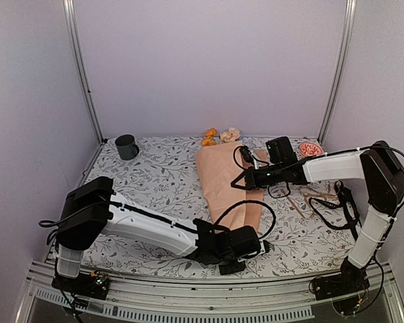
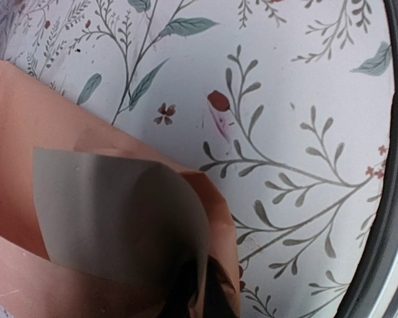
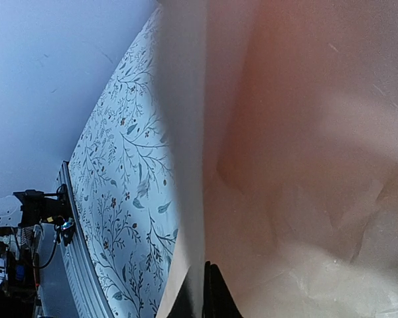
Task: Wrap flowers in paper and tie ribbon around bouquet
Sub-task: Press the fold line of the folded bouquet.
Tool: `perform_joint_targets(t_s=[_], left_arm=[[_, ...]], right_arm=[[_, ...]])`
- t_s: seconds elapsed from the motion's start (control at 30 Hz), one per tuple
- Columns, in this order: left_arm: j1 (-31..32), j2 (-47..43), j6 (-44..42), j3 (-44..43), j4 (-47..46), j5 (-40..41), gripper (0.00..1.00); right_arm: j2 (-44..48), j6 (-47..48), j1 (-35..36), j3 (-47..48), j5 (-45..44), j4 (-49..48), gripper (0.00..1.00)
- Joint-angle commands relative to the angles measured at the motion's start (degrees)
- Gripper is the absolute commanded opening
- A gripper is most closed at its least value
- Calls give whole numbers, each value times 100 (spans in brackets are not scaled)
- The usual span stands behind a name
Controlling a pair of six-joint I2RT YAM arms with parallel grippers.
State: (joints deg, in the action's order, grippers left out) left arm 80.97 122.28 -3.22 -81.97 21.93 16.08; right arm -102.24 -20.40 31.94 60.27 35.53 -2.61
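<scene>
The peach-orange paper [image 1: 223, 176] lies folded lengthwise over the flowers in mid-table. Orange and cream blooms [image 1: 219, 136] stick out at its far end, and the stems are hidden. My left gripper [image 1: 256, 233] is at the paper's near corner. In the left wrist view it [image 2: 198, 295] is shut on a curled fold of paper [image 2: 113, 218]. My right gripper [image 1: 242, 180] is at the paper's right edge. The right wrist view shows it [image 3: 205, 295] shut on that edge [image 3: 186, 165]. A black band that looks like the ribbon [image 1: 328, 202] lies looped at the right.
A dark mug [image 1: 126, 146] stands at the back left. A small red round thing [image 1: 310, 149] and thin tan cord [image 1: 301, 200] lie right of the paper. The metal table rail [image 2: 385, 218] runs close by my left gripper.
</scene>
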Motion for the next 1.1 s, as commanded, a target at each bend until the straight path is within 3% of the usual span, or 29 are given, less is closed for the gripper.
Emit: perform_joint_targets(t_s=[0.0, 0.13, 0.33, 0.5, 0.57, 0.73, 0.8, 0.93, 1.07], left_arm=[[-30, 115, 53, 140, 699, -346, 3], [-49, 148, -58, 157, 654, -306, 0], [-42, 199, 15, 317, 694, -467, 0], [-100, -163, 19, 406, 420, -506, 30], [-114, -380, -25, 402, 295, -598, 46], [-116, -1094, -334, 364, -13, -1079, 68], [-119, -1347, -473, 299, -77, -1485, 73], [-116, -1547, -718, 136, -193, -2410, 75], [-199, -1454, -691, -110, -367, -2425, 72]], right_arm=[[-125, 157, -346, -179, 290, -216, 1], [-395, -68, -629, -379, 867, -734, 1], [-108, -72, -635, -368, 912, -780, 1], [-275, -112, -654, -377, 938, -882, 1], [-464, -164, -665, -406, 1011, -1018, 1], [-894, -317, -685, -382, 1004, -1247, 1], [-1081, -330, -694, -376, 978, -1307, 1], [-1304, -447, -698, -425, 1007, -1482, 1], [-1358, -525, -696, -461, 1025, -1549, 1]])
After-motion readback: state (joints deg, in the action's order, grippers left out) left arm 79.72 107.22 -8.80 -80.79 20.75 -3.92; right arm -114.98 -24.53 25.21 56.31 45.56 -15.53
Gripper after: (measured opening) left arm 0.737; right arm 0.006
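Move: The right hand's shut fingers hold the edge of the lifted paper flap. The wrapped bouquet's middle is some 9 cm below them, about 2 cm to the right and 1 cm farther out; the flower heads lie about 25 cm ahead and 4 cm left, the pale ribbon some 21 cm right and 3 cm back. The left hand already pinches the paper's lower end right at its fingertips, with the bouquet's middle about 22 cm ahead of it. Down and a little to the right, the shut right fingers carry the flap edge towards the bouquet, about 7 cm lower in two dips with a small lift between, tilting some 10 degrees. The left hand stays at the paper's lower end at first, then opens wide, lets go and climbs some 12 cm, drawing back about 5 cm and swinging clockwise. ##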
